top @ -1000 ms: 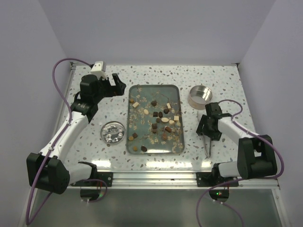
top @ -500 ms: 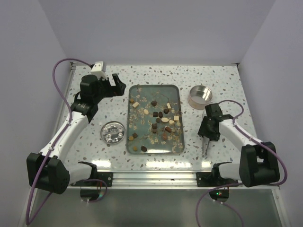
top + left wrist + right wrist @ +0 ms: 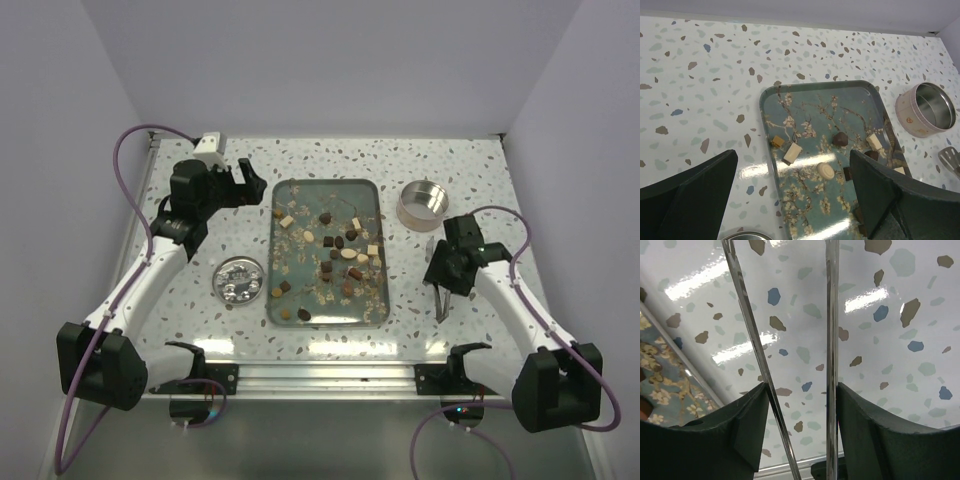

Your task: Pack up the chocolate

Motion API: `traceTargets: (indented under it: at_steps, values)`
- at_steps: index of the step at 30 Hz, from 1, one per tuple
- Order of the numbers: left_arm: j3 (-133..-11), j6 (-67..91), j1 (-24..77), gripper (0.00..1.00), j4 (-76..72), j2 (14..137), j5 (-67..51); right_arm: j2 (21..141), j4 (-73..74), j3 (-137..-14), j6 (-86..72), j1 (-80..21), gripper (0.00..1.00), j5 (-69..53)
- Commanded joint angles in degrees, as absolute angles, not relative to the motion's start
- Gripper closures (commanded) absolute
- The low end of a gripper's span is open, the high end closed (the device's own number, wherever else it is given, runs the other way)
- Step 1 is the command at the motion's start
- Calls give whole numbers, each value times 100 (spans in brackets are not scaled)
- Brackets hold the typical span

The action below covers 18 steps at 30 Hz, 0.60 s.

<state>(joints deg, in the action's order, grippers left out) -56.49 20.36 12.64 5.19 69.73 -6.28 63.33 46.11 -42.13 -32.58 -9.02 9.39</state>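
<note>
The chocolate (image 3: 339, 242) lies scattered as dark brown and cream pieces on a teal flowered tray (image 3: 325, 183) in the middle of the table. My left gripper (image 3: 245, 180) hangs open by the tray's far left corner. In the left wrist view, a cream oval chocolate (image 3: 826, 171) and a dark one (image 3: 840, 138) lie on the tray (image 3: 767, 130) below the left gripper (image 3: 792, 165). Right of the tray, my right gripper (image 3: 441, 285) holds metal tongs (image 3: 439, 305). In the right wrist view, each arm of the tongs (image 3: 831, 340) presses against a finger of the right gripper (image 3: 800, 390).
A round pink tin (image 3: 423, 203) stands open at the tray's far right. A shallow silver dish (image 3: 241, 280) with shiny round pieces sits left of the tray. Pale printed blossoms decorate the tray. White walls enclose the table on three sides.
My right gripper has narrowed onto the tongs and shifted slightly, while its elbow swung out to the right. The left arm has stayed put.
</note>
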Motion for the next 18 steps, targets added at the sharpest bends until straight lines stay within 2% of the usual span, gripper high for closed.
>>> traceTargets:
  at_steps: [1, 18]
  values:
    - [-5722, 1863, 1239, 0, 237, 6979, -712, 6205, 4965, -4833, -3261, -914, 42, 826]
    - [-5731, 1802, 1239, 0, 97, 7145, -765, 6504, 6020, -6635, -2919, -923, 43, 818]
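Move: Just off the table, the right hand holds the metal tongs. The nearest chocolate, a cream square at the tray's right side, lies about 9 cm ahead, 15 cm left and 6 cm below; the brown oblong is some 6 cm nearer the base and 4 cm further left of that square. The round tin stands about 19 cm ahead, 3 cm left and slightly lower. From the idle left hand the cream square is roughly 8 cm back, 27 cm right and 24 cm down. Lifting the tongs well clear of the table, the right hand climbs about 9 cm while also easing some 3.5 cm forward, most of that forward travel coming early. The wrist tips the fingers up slightly, and they keep their partly open hold on the two legs, the tong head pointing forward to the tin's side of the table. ##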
